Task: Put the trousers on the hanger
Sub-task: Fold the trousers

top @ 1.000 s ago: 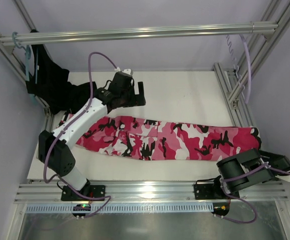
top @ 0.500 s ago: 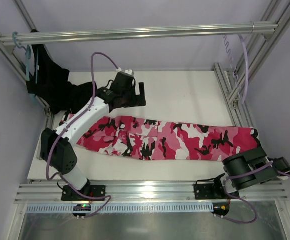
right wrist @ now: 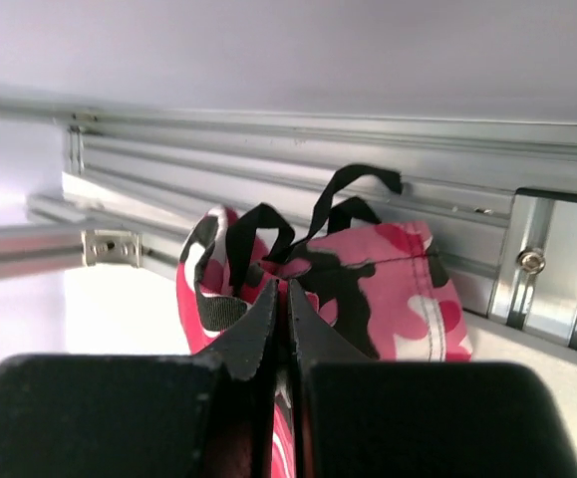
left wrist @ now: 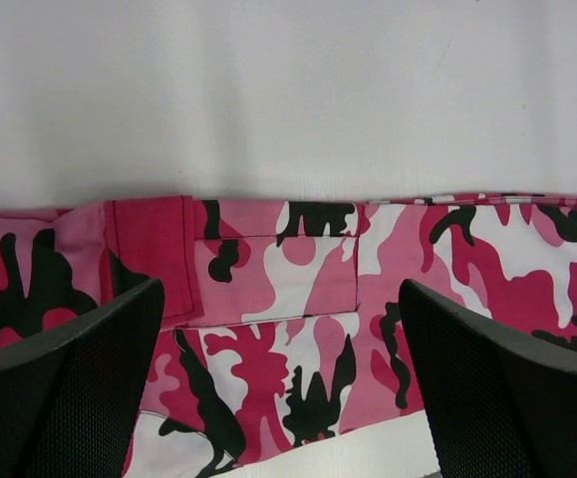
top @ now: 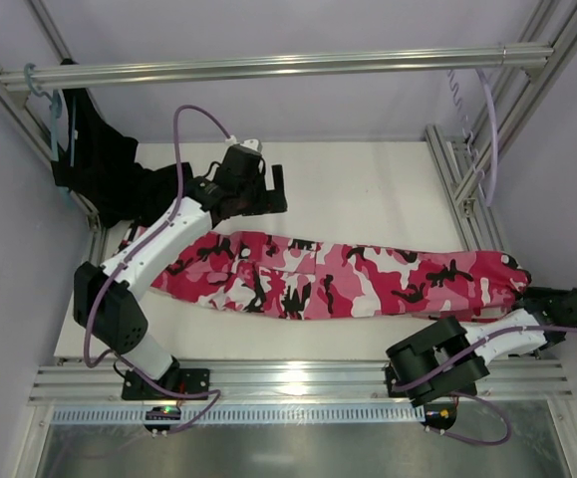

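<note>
The pink, crimson, white and black camouflage trousers (top: 338, 279) lie flat, stretched left to right across the white table (top: 368, 189). My left gripper (top: 273, 189) hovers open over their far edge on the left; in the left wrist view the trousers (left wrist: 268, 299) fill the space between its wide-apart fingers (left wrist: 79, 378). My right gripper (top: 525, 297) is shut on the right end of the trousers (right wrist: 398, 289), its tips (right wrist: 286, 284) pinching bunched fabric beside black loops. The pale lilac hanger (top: 494, 149) hangs from the rail at the far right.
A plain black garment (top: 104, 169) on a teal-blue hanger (top: 54, 115) hangs from the top rail (top: 268, 67) at the back left. Aluminium frame posts (top: 457, 169) border the table on the right, and a rail (right wrist: 318, 149) runs just behind the gripped end.
My right gripper has shut on the trousers' right end while its arm stretched out to the right. That end has shifted slightly right. The left arm has barely moved.
</note>
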{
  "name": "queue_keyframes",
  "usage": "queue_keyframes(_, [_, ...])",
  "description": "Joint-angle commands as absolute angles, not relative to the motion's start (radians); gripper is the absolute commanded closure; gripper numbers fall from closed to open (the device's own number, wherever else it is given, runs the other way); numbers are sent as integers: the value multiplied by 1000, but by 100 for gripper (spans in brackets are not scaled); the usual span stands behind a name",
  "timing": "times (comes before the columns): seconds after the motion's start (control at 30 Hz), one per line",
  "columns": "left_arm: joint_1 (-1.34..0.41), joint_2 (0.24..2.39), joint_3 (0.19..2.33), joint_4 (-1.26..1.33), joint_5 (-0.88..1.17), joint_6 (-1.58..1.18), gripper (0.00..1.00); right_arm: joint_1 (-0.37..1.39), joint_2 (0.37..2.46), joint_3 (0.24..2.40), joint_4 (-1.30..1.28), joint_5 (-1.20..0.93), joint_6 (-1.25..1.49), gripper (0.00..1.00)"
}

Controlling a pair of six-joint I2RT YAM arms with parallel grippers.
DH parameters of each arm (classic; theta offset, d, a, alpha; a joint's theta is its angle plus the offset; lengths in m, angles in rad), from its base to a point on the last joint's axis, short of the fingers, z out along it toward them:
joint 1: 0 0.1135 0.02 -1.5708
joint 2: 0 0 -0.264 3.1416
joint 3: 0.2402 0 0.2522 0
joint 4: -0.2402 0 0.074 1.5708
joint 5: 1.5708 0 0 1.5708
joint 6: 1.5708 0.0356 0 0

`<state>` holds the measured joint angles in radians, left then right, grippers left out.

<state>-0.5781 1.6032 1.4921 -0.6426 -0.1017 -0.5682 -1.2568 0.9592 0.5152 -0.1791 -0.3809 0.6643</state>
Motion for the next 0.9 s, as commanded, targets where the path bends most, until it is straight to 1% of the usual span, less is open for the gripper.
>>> queue_keyframes(0.0, [-577, 1554, 1473, -632, -124, -563, 1, -1194, 913, 568, -310, -284, 591, 96])
queue_keyframes(0.07, [-577, 1542, 1467, -641, -123, -560, 1, -1196, 910, 531, -281, -301, 607, 96])
queue_keyframes(0.1, [-577, 1534, 1462, -643, -120, -557, 1, -1197, 920, 525, -270, -311, 609, 92])
queue_keyframes(0.13, [-577, 1528, 1450, -641, -118, -555, 1, -1195, 929, 523, -272, -307, 609, 84])
queue_keyframes(0.17, [-577, 1520, 1447, -641, -120, -548, 1, -1196, 960, 532, -300, -296, 606, 73])
queue_keyframes(0.2, [-577, 1510, 1442, -643, -129, -543, 1, -1198, 969, 534, -314, -284, 598, 54])
queue_keyframes(0.3, [-575, 1502, 1442, -649, -138, -535, 0, -1209, 996, 514, -314, -264, 581, 32])
queue_keyframes(0.43, [-577, 1512, 1447, -638, -109, -545, 0, -1236, 1019, 462, -253, -281, 571, 21])
queue_keyframes(0.6, [-575, 1528, 1457, -638, -100, -548, 0, -1282, 1080, 428, -213, -337, 587, 16])
queue_keyframes(0.67, [-575, 1537, 1462, -641, -106, -543, 0, -1296, 1084, 404, -164, -345, 610, 10])
queue_keyframes(0.77, [-575, 1555, 1482, -649, -112, -541, 0, -1313, 1114, 370, -97, -388, 640, 7])
queue_keyframes(0.87, [-577, 1575, 1508, -652, -103, -549, 0, -1324, 1161, 339, -9, -420, 664, 7])
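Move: The trousers' leg end, the cuffs with the black straps, reaches up to the right hand, pinched by its edge in the shut fingertips. The middle of that end lies about 3 cm ahead of the hand, 4 cm to its left and some 10 cm below. The side rail runs about 4 cm ahead and 3 cm to the right, 12 cm down. The front rail is roughly 14 cm straight back, 12 cm down. From the idle left hand the leg end lies about 57 cm right, 14 cm back and 20 cm below. The trousers' cuff edge, still pinched at first, is let go as the right hand edges a centimetre or so to the left. The right fingers spread from shut to nearly wide open while the hand sinks about 9 cm towards the leg end, drawing back 2 to 3 cm and tilting some 15 degrees. It ends low, with the cuff between and beside the open fingers, not gripped. ##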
